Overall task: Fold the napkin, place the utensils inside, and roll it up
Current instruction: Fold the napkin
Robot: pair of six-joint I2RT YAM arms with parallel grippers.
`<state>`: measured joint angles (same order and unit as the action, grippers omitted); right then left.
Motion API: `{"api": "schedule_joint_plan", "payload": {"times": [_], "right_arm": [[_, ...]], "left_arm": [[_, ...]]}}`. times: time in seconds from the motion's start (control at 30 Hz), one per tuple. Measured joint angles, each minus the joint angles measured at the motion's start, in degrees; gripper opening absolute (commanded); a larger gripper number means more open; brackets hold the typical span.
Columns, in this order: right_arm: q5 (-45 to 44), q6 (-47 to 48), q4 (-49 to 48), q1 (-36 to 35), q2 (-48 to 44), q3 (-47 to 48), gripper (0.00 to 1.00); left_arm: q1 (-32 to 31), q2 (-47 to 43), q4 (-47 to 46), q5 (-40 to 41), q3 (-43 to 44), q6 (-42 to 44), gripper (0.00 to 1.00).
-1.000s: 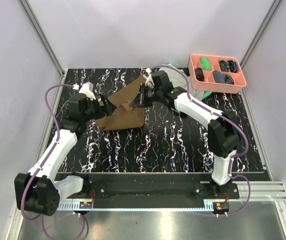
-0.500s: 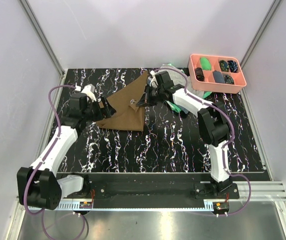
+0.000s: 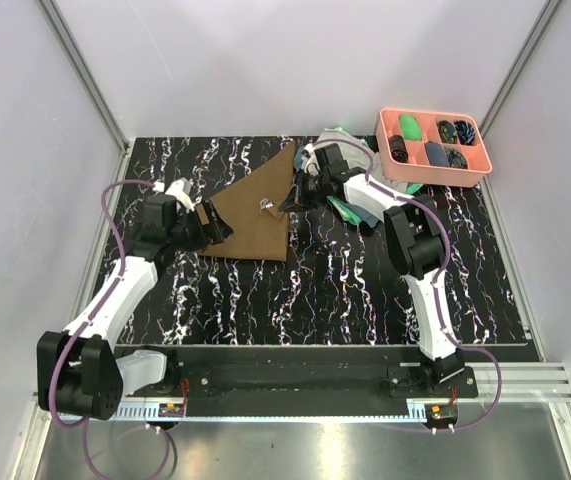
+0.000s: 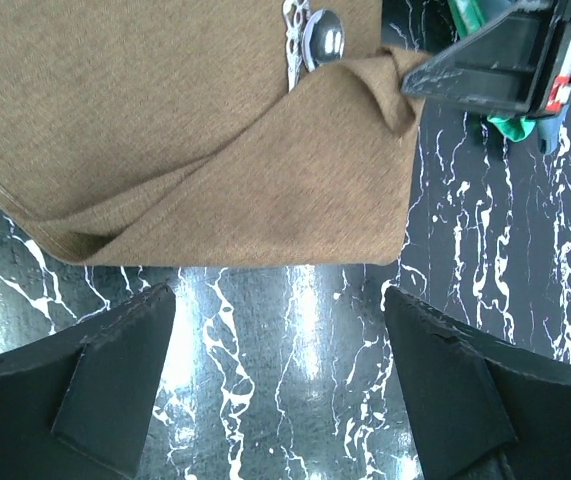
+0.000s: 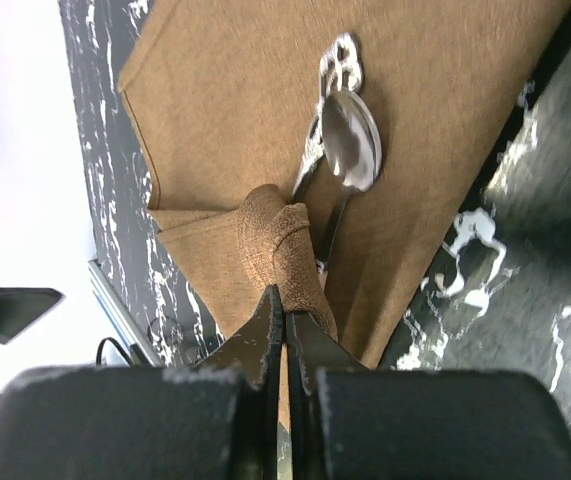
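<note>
The brown napkin [image 3: 250,222] lies on the black marble table, with one flap folded over [image 4: 295,170]. A silver spoon [image 5: 350,145] and fork [image 5: 333,62] rest on it near its right edge, and they show small in the top view as utensils [image 3: 265,205]. My right gripper [image 5: 285,300] is shut on a bunched corner of the napkin [image 5: 277,240], just beside the utensils. My left gripper [image 4: 277,297] stands open over bare table just short of the napkin's near edge, touching nothing. In the top view it sits at the napkin's left corner [image 3: 211,222].
A green cloth [image 3: 350,210] lies just right of the right gripper, with a grey cloth [image 3: 370,165] behind it. A pink tray [image 3: 433,163] of small items stands at the back right. Grey walls close in the table at the back and sides.
The right gripper has carried the napkin corner rightward and down, so the raised cloth now lies flatter. The left gripper has come down a little, still open.
</note>
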<state>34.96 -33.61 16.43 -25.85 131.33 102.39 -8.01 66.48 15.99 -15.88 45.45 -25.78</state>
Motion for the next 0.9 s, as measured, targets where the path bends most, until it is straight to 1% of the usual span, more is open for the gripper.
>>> {"api": "schedule_joint_plan", "payload": {"times": [0.23,0.33,0.4,0.43,0.47,0.5,0.53,0.6,0.7,0.9], "right_arm": [[2.29,0.70,-0.17,0.68,3.10,4.44,0.00],[2.82,0.68,-0.20,0.85,4.52,5.81,0.04],[2.97,0.55,-0.20,1.03,5.20,6.12,0.23],[3.08,0.44,-0.20,1.18,5.49,6.14,0.28],[3.10,0.35,-0.15,1.33,5.70,6.16,0.36],[3.15,0.33,-0.02,1.55,5.86,6.21,0.53],[3.26,0.26,0.07,1.79,6.08,6.43,0.60],[3.56,0.24,0.17,2.32,6.40,7.34,0.70],[3.72,0.48,0.15,3.10,6.43,8.85,0.73],[3.50,1.27,-0.15,4.55,5.70,8.70,0.72]], "left_arm": [[0.00,0.02,-2.23,0.00,-4.07,-2.40,0.87],[0.00,0.02,-2.78,0.00,-4.22,-2.78,0.87],[0.00,0.13,-3.08,0.00,-4.22,-2.91,0.87],[0.00,0.17,-3.21,0.00,-4.22,-3.02,0.87],[0.00,0.28,-3.37,0.00,-4.22,-3.06,0.87],[0.00,0.42,-3.54,0.00,-4.22,-3.10,0.87],[0.00,0.48,-3.61,0.00,-4.24,-3.19,0.87],[0.00,0.48,-3.69,0.00,-4.26,-3.23,0.87],[0.00,0.48,-4.15,0.02,-4.70,-3.41,0.88],[0.00,0.48,-4.22,0.00,-5.64,-4.00,0.88]]}}
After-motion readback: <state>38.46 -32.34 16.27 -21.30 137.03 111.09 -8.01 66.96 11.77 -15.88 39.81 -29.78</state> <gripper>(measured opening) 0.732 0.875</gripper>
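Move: The right hand already holds the napkin's folded-over corner. The spoon and fork it is to cover lie about 3 cm ahead of this hand, 4 cm to its left and 4 cm lower. The cloth pile stands some 7 cm farther out and 16 cm to the hand's right, and the napkin's near right corner is roughly 10 cm back. From the left hand the utensils lie about 11 cm ahead, 9 cm right and 11 cm below. Forward about 2 cm and then slightly down, the right hand carries the pinched napkin corner over the utensils, opens wide and lets go. Fingers open, it goes on forward, easing up and to its right, ending roughly 5 cm ahead of its start. The open, empty left hand sinks some 3 cm above the napkin's near edge. ##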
